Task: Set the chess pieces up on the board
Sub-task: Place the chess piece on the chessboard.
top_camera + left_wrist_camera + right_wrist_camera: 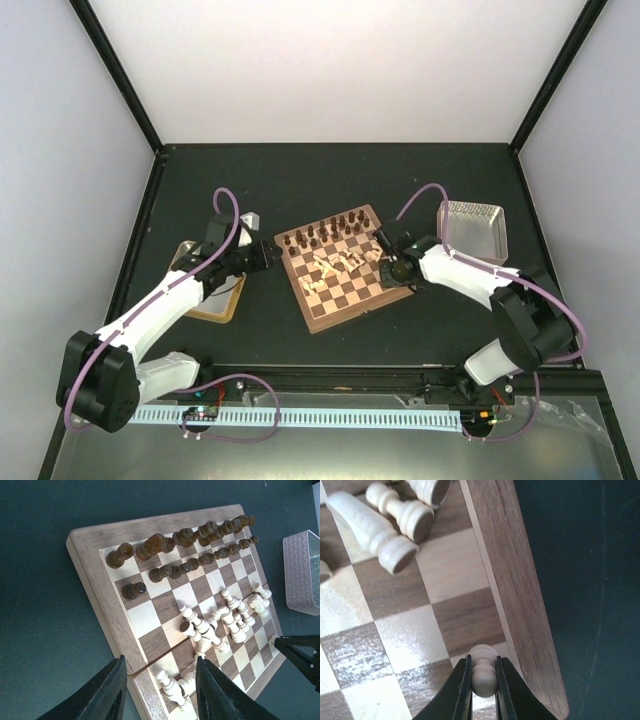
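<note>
The board point(345, 300) lies in the middle of the table. Dark chessmen point(325, 233) stand in two rows along its far side. Several cream chess pieces point(340, 265) lie toppled in a heap across its middle. My right gripper point(483, 680) is shut on a cream pawn point(483, 672), held over a square beside the board's brown border point(515, 580). My left gripper point(160, 695) hangs open over the board's left edge point(107, 615), its fingers point(107, 692) short of the cream pieces lying flat point(172, 687). Nothing is gripped between them.
A metal tray point(473, 228) stands right of the board and shows in the left wrist view as a pale textured tray point(302, 572). A flat golden tray point(215, 298) lies under the left arm. The dark pawns stand in line in the front row.
</note>
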You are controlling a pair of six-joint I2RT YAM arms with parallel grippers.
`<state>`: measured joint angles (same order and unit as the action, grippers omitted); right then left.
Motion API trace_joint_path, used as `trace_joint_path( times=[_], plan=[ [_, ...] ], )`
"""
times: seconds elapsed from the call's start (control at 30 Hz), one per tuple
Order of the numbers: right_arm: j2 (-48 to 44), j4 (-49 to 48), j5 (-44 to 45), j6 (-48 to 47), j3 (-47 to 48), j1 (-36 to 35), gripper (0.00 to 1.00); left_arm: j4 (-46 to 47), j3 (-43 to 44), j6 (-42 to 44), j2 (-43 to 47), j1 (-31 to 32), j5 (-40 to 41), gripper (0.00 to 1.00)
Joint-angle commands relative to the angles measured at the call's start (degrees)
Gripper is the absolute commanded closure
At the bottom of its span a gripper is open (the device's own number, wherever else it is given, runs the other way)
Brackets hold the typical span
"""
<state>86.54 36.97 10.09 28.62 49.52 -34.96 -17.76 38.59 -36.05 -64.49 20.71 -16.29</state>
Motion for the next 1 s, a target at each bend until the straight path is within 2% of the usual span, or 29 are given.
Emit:
trace_joint_path(
  times=[0.0,0.23,0.33,0.57,0.73,0.97],
  plan=[
    [2.7,-2.7,1.7,-0.7,1.8,0.4,0.88,-0.9,0.2,0.9,0.5,-0.1,-0.2,0.61],
    [4.4,-2.7,1.8,-1.4,2.5,0.5,0.83,-1.4,0.5,0.7,0.4,-0.1,0.5,0.60],
    [3.9,-2.1,2.2,-1.5,3.0,0.5,0.75,-1.3,0.5,0.6,0.4,-0.1,0.6,0.59],
    [0.0,0.1,0.7,-2.8,6.4,0.4,0.62,-1.2,0.8,0.9,0.4,-0.1,0.8,0.57],
    [-0.1,0.8,-3.0,-5.3,10.7,-1.2,0.60,-0.3,0.6,0.6,0.8,-0.1,0.6,0.57],
    [5.7,-0.8,-7.4,-8.2,16.2,-7.7,0.61,0.6,-0.8,-0.2,2.8,-0.1,0.9,0.57]
  ],
)
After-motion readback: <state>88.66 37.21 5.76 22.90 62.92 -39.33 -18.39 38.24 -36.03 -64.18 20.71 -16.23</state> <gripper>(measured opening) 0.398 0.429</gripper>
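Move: The right gripper already holds the white pawn upright over the board's near right corner square. Its place is the next dark square in that edge column, about 2 cm ahead, 1 cm left and 3 cm below the hand point. A cluster of three lying white pieces is some 6 cm ahead and 5 cm left; a second cluster lies roughly 6 cm ahead and 11 cm left. From the left gripper that square lies about 27 cm right, 5 cm back and 12 cm below. Keep the right gripper's pinch on the pawn and slide it level over the board, just under 2 cm forward and slightly left, onto the dark square. Stop there and open the fingers to let go of it, then lift about 6 cm and swing some 7 cm left and a little forward over the lying white pieces, fingers open. ##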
